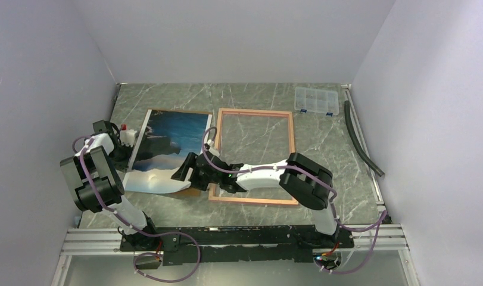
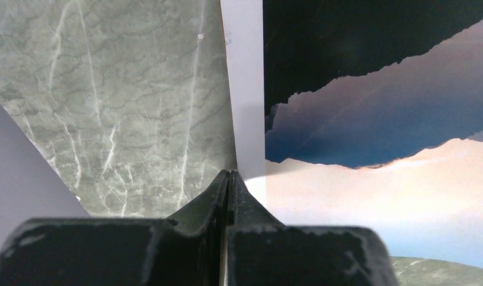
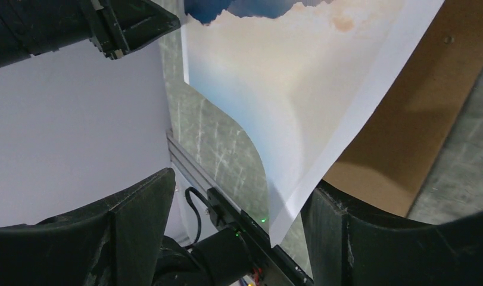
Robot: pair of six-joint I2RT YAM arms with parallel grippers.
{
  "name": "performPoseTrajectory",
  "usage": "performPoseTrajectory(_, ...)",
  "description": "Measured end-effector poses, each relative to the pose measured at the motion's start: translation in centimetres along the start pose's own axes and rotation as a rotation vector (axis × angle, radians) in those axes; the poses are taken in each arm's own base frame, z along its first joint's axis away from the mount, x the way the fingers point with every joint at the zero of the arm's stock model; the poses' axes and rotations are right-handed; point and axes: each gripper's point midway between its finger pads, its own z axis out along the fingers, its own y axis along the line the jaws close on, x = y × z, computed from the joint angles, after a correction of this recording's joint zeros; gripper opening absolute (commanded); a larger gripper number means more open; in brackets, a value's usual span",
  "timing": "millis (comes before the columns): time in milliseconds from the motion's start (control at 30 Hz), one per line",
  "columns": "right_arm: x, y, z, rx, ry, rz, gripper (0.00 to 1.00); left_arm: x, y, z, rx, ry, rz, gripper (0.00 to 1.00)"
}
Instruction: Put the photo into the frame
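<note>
The photo [image 1: 167,146] of sea, dark mountains and pale sky lies face up left of the pink frame [image 1: 293,134], which rests flat on the marble table. Beneath the photo is a brown backing board [image 3: 399,137]. My left gripper [image 1: 129,142] is at the photo's left edge. In the left wrist view its jaws [image 2: 228,174] are shut on the white border of the photo [image 2: 376,196]. My right gripper [image 1: 185,170] is open at the photo's near right corner. That corner [image 3: 280,223] curls up off the board, between the fingers [image 3: 370,238] and touching the right-hand one.
A clear plastic compartment box [image 1: 315,100] sits at the back right. A black hose [image 1: 361,140] runs along the right edge. An aluminium rail [image 1: 245,237] carries the arm bases at the near edge. Pale walls close in on three sides.
</note>
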Motion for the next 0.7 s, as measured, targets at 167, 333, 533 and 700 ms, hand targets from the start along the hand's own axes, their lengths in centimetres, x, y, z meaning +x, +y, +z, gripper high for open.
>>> performPoseTrajectory(167,-0.1,0.1,0.1,0.008,0.002,0.013,0.58,-0.1,0.0,-0.1,-0.002,-0.003,0.001,0.05)
performPoseTrajectory(333,-0.1,-1.5,0.0,0.087,-0.002,0.012,0.25,0.1,-0.1,-0.3,0.005,0.006,-0.001,0.15)
performPoseTrajectory(533,-1.1,-0.9,0.1,0.113,-0.033,-0.068,0.0,-0.8,0.8,-1.8,0.01,-0.006,-0.034,0.5)
performPoseTrajectory(700,-2.3,1.4,-0.9,0.102,-0.053,-0.266,0.0,-2.9,3.1,-4.3,-0.007,-0.076,-0.079,0.76)
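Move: The photo's raised, curled near right corner is already between the right hand's open fingers, about 2 cm back and 1 cm right of the finger point, roughly level with it. The backing board's middle is some 12 cm ahead, 8 left and 8 below; the frame's middle is about 11 ahead, 22 right and 8 below. From the left hand the photo corner lies about 23 cm right, 6 back and 6 higher. The right fingers close and pinch the photo's curled near right corner, sinking about a centimetre as they shut, then carry it up some 3 cm and slightly forward while the wrist tilts the fingertips upward by about 15 degrees. The left hand, its nearly shut fingertips first resting at the photo's left edge, opens wide and comes away upward about 5 cm, drifting forward and left. ##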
